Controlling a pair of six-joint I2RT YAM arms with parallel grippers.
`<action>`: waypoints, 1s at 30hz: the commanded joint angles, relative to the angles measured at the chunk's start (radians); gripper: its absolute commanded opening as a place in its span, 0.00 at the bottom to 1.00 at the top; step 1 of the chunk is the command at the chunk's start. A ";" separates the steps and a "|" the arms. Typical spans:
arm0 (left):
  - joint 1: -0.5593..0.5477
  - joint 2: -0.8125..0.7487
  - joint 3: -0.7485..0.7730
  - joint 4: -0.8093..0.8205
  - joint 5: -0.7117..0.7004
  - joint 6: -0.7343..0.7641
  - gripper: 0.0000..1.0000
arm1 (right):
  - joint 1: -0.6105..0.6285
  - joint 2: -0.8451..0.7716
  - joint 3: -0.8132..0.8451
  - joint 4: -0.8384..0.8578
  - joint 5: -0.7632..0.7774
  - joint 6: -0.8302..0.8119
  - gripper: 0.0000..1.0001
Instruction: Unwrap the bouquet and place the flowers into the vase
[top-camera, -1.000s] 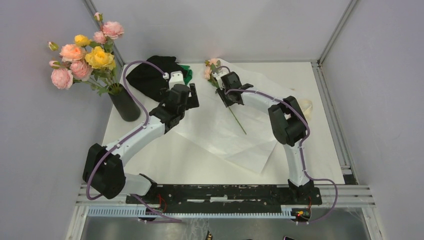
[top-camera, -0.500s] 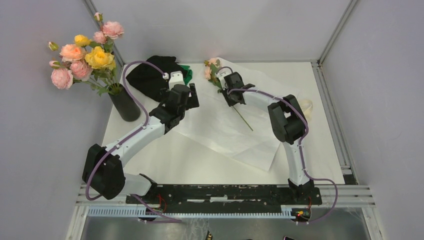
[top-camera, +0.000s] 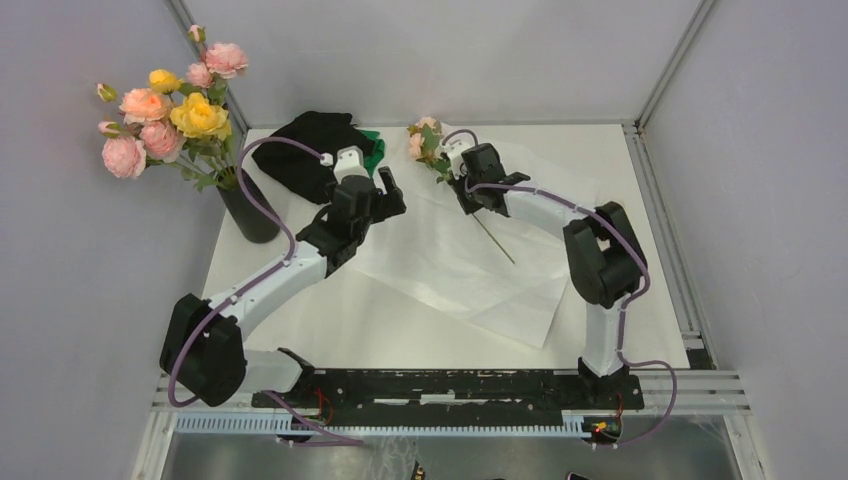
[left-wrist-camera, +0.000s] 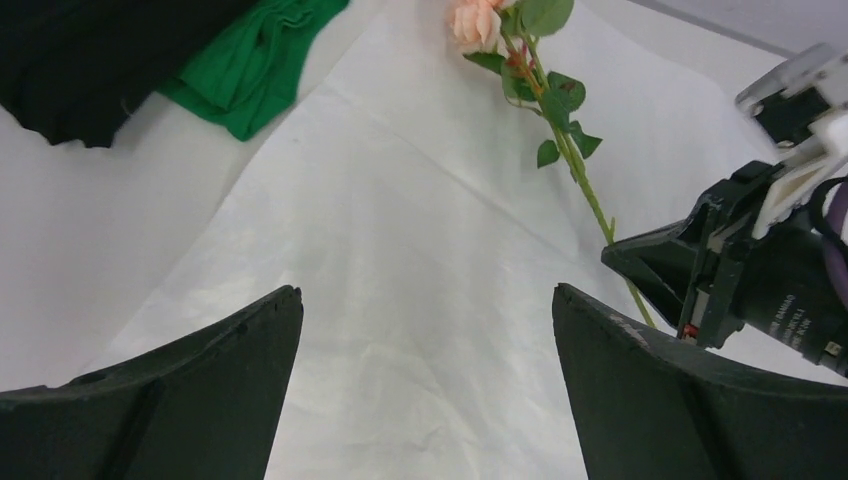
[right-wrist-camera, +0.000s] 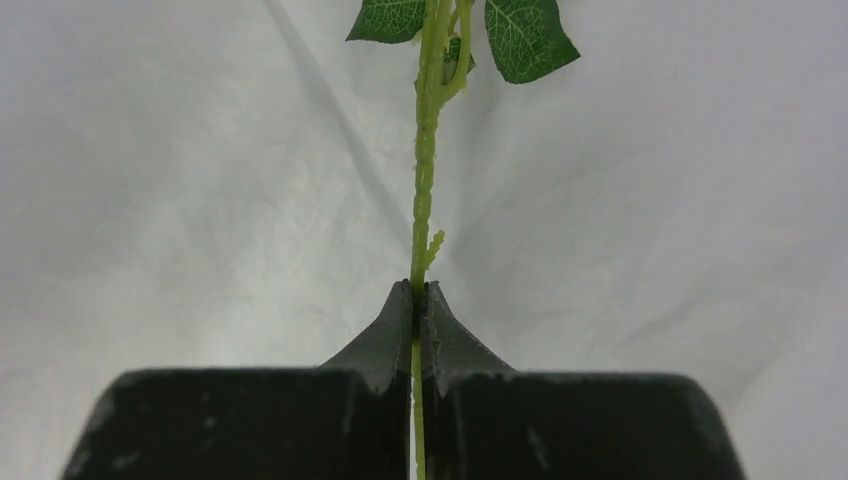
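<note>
The flowers (top-camera: 170, 115), pink, peach and yellow roses, stand in the black vase (top-camera: 248, 208) at the back left. The bouquet's white paper sheet (top-camera: 450, 260) lies spread flat on the table. On it lies a separate stem of pink roses (top-camera: 424, 140), which also shows in the left wrist view as the rose stem (left-wrist-camera: 560, 130). My right gripper (top-camera: 460, 180) (right-wrist-camera: 421, 290) is shut on that thin green stem (right-wrist-camera: 424, 180) below its leaves. My left gripper (top-camera: 392, 193) (left-wrist-camera: 425, 295) hangs open over the paper, left of the stem, holding nothing.
A black-and-green cloth heap (top-camera: 310, 150) (left-wrist-camera: 240, 60) lies at the back, between the vase and the stem. A cream ribbon (top-camera: 612, 215) sits behind the right arm's elbow. Grey walls and metal frame posts enclose the table.
My right gripper has closed on the rose stem and shifted right, turning the stem's lower end rightward. The left gripper has moved a little right toward the stem, still open.
</note>
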 joint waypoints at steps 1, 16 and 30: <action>0.003 -0.055 -0.086 0.246 0.144 -0.112 1.00 | 0.003 -0.192 -0.041 0.101 -0.058 0.007 0.00; 0.003 0.145 -0.239 1.050 0.528 -0.401 0.99 | 0.150 -0.529 -0.180 0.115 0.011 -0.041 0.00; 0.005 0.272 -0.186 1.188 0.559 -0.430 0.94 | 0.204 -0.579 -0.199 0.096 0.046 -0.039 0.00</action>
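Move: Some 19 cm to the left hand's right, 8 cm ahead and 13 cm below it, the stem of the last pink flower is already pinched in the right fingers. The flower heads lie about 19 cm ahead of the left hand, 10 cm right and 14 cm lower; the green cloth about 15 cm ahead, 3 cm left and 17 cm down. From the right hand, the open left gripper stands roughly 19 cm left, 7 cm back and 14 cm higher. Lifting the pinched stem about 18 cm, the right hand then draws back some 9 cm and a little left, fingers tipping up. The open left hand swings about 13 cm right and rises 4 cm as the stem comes up, rolling its left side down some 45 degrees and turning clockwise, until its wide jaws straddle the stem just above the right fingers without closing. ##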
